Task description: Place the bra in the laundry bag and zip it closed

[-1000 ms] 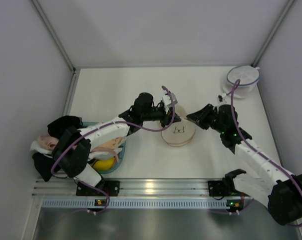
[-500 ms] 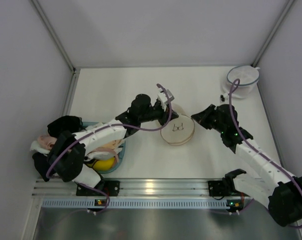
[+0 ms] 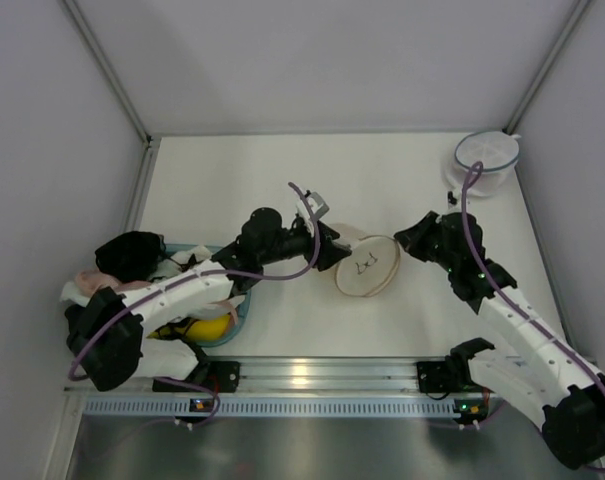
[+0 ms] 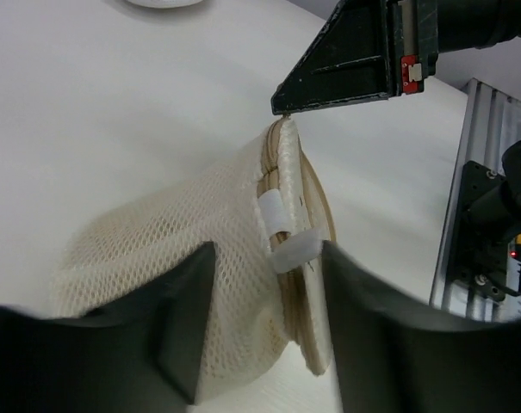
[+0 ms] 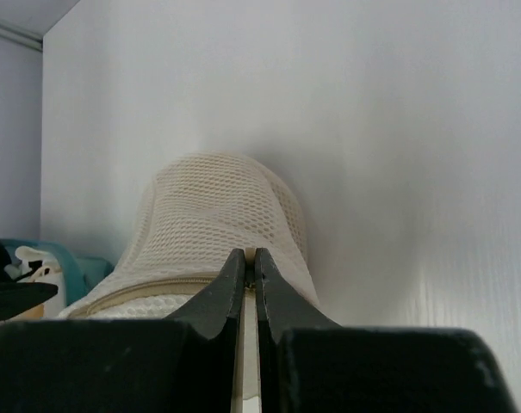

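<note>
The laundry bag (image 3: 367, 268), round white mesh with a tan zip rim, stands tilted on its edge at mid-table, its lid with the dark mark facing up. My right gripper (image 3: 400, 240) is shut on the top of its rim; in the right wrist view the jaws (image 5: 250, 258) pinch the zip edge in front of the mesh dome (image 5: 213, 202). My left gripper (image 3: 329, 248) sits at the bag's left side, open, its fingers (image 4: 187, 327) straddling the mesh (image 4: 157, 249) and a white tab. The mustard-yellow bra (image 3: 210, 328) lies in the teal basket at the left.
The teal basket (image 3: 240, 312) also holds peach and pink garments (image 3: 92, 285) and a dark one. A second round bag with a blue rim (image 3: 487, 160) stands at the far right corner. White walls close in the table; an aluminium rail (image 3: 302, 375) runs along the near edge.
My left gripper has opened and drawn back to the left. The right gripper has closed on the rim, and the bag has shifted right and tipped up on edge.
</note>
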You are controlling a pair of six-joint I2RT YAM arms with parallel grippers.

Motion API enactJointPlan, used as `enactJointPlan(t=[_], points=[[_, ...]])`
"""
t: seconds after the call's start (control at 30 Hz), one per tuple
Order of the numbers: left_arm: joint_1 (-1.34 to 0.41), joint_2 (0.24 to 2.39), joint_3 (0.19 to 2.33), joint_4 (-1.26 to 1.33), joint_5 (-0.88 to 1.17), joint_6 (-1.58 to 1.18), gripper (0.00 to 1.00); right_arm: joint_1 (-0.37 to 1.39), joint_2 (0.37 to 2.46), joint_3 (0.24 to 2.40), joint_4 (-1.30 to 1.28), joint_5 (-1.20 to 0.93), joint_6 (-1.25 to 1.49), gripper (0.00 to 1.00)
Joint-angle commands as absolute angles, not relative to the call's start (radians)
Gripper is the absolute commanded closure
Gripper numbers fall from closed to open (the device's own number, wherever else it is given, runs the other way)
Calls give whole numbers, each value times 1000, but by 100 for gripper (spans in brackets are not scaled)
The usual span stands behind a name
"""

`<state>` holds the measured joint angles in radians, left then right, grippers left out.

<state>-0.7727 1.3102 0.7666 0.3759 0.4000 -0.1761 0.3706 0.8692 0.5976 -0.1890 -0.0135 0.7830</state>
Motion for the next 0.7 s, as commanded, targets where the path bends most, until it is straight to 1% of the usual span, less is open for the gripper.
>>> enactJointPlan(t=[0.0,0.03,0.07,0.1,0.17,0.23,0.3,0.37,0.5,0.57,0.67], points=[[-772,1241,801,349,404,-141,34,368,867,675,-163,6,654,100],[-772,1236,817,278,388,-121,12,368,874,686,-158,-26,632,100],[-770,1230,865,244,367,-95,4,367,880,705,-156,-40,600,100],[-772,1232,891,215,312,-42,2,368,891,710,-149,-72,586,100],[-772,1245,975,132,270,55,2,368,902,727,-138,-113,551,100],[-772,1265,1038,78,276,104,2,368,908,732,-126,-158,543,100],[-772,1311,1132,6,317,171,2,370,904,727,-100,-187,538,100],[-772,1371,1199,-42,405,227,2,370,894,719,-88,-195,526,100],[-772,1514,1291,-122,506,297,2,371,870,706,-58,-212,485,100],[-772,1607,1365,-165,553,313,2,371,864,710,-69,-207,469,100],[-772,1686,1427,-221,612,313,2,368,868,729,-100,-195,468,100]])
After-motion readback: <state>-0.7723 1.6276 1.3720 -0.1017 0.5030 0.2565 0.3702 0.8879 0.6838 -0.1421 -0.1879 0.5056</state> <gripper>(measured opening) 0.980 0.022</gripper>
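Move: The left fingers, already parting, have the zip's white tab some 3 cm to their right. The stretch of zip pinched by the right fingertips lies about 9 cm to the left hand's right, 2 cm ahead and slightly below. From the left hand, the laundry bag's mesh side sits roughly 3 cm ahead, 2 cm right and 6 cm down, its printed panel 4 cm back, 4 cm right and 6 cm down. For the right hand, the zip is right between its closed fingers. Still pinching the zip at the bag's rim, the right hand lifts it about 4 cm and draws it a little left, its fingers turning up and counter-clockwise. The left fingers spread wide; that hand arcs up some 10 cm, then down again while heading forward and right, about 5 cm each, towards the right fingertips, tipping its fingers further down. ##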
